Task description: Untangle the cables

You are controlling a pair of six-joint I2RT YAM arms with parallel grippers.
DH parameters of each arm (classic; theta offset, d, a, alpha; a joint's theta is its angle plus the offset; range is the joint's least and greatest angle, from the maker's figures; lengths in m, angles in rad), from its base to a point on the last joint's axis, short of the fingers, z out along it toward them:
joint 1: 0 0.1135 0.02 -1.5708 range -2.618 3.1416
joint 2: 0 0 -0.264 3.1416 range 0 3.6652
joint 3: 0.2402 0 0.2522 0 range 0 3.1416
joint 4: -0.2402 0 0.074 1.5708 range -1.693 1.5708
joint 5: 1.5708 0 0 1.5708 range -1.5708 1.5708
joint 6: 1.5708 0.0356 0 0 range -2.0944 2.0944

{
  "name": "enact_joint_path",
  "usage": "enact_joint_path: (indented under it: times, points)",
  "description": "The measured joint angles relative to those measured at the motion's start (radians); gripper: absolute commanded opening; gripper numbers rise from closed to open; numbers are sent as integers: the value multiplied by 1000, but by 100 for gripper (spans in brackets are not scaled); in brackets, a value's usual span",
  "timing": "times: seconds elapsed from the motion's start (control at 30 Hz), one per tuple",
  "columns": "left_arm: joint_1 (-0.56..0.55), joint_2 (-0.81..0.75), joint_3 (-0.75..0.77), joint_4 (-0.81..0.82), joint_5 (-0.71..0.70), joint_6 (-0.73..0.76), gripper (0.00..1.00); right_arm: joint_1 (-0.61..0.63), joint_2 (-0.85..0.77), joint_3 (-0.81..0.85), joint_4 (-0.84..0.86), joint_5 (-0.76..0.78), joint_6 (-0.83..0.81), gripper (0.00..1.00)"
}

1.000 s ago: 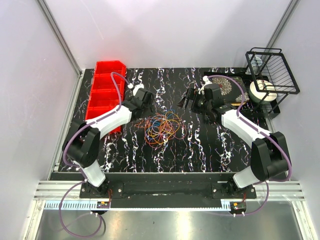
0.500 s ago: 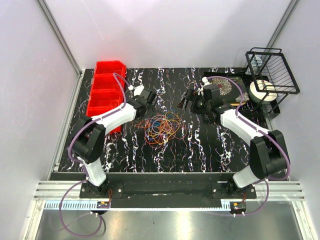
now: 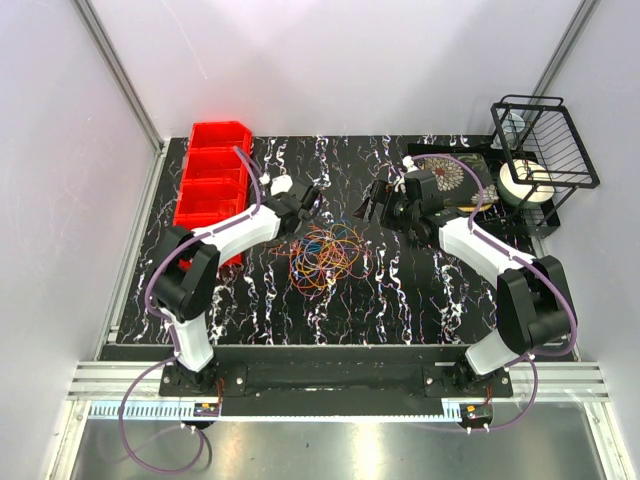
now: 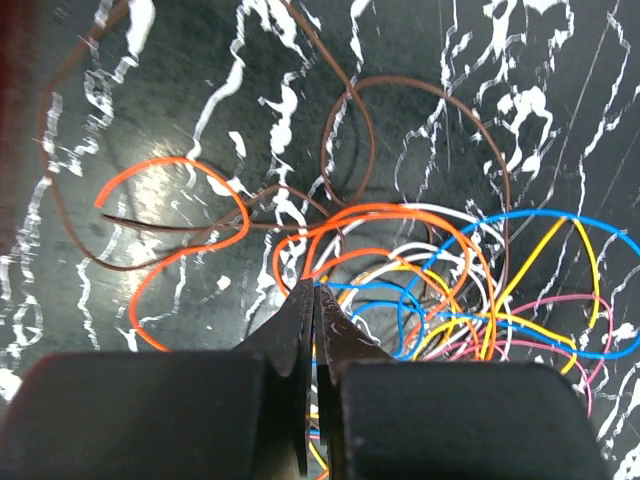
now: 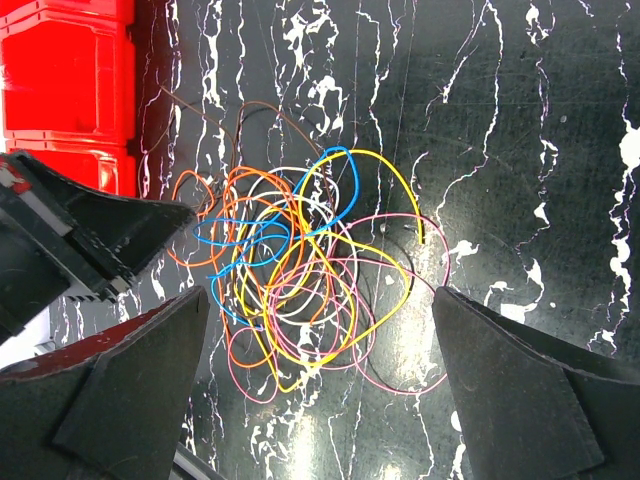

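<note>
The cables [image 3: 325, 255] lie in a loose tangle of orange, yellow, blue, pink, white and brown loops on the black marbled table. My left gripper [image 3: 308, 204] is at the tangle's far left edge. In the left wrist view its jaws [image 4: 312, 292] are shut, with the tips over the orange and blue loops [image 4: 400, 300]; I cannot see a wire pinched between them. My right gripper [image 3: 366, 205] is at the far right of the tangle. It is wide open and empty [image 5: 320, 292], held above the cables [image 5: 300, 270].
A row of red bins [image 3: 212, 185] stands at the far left and also shows in the right wrist view [image 5: 65, 80]. A black wire rack [image 3: 545, 150], a white roll [image 3: 525, 182] and a patterned disc [image 3: 448, 172] sit at the far right.
My left gripper has moved to the right, toward the tangle's far edge. The right arm has barely moved. The cables lie as before.
</note>
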Motion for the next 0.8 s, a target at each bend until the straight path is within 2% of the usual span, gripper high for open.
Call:
enact_joint_path:
  times: [0.17, 0.33, 0.37, 0.47, 0.6, 0.8]
  points:
    - [-1, -36, 52, -54, -45, 37, 0, 0, 0, 0, 0, 0, 0, 100]
    - [-1, -193, 216, -101, -60, 135, 0, 0, 0, 0, 0, -2, 2, 100]
    - [-1, -221, 251, -99, -62, 150, 23, 0, 0, 0, 0, -3, 3, 100]
    - [-1, -298, 386, -96, -77, 190, 67, 0, 0, 0, 0, -4, 6, 100]
    - [-1, -363, 375, -71, -84, 172, 80, 0, 0, 0, 0, -4, 7, 100]
    - [-1, -282, 150, -48, -37, 85, 80, 0, 1, 0, 0, -5, 13, 100]
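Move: The left hand, fingers already shut, is low over the tangle's far-left side; the cable tangle's middle lies about 5 cm back, 5 cm right and some 5 cm below it. A loose orange loop lies 5 cm to this hand's left, about 1 cm back. The red bins are centred about 17 cm left and 7 cm ahead. From the right hand, the tangle's middle is roughly 9 cm left, 5 cm back and 12 cm down. Shooting almost straight up from the edge of the cable tangle, the left hand climbs fast by about 30 cm, its fingers tipping upward some 35 degrees and spreading wide near the top. It then turns back down over the tangle by about 13 cm, the wrist tilting partly down again with the fingers open. ##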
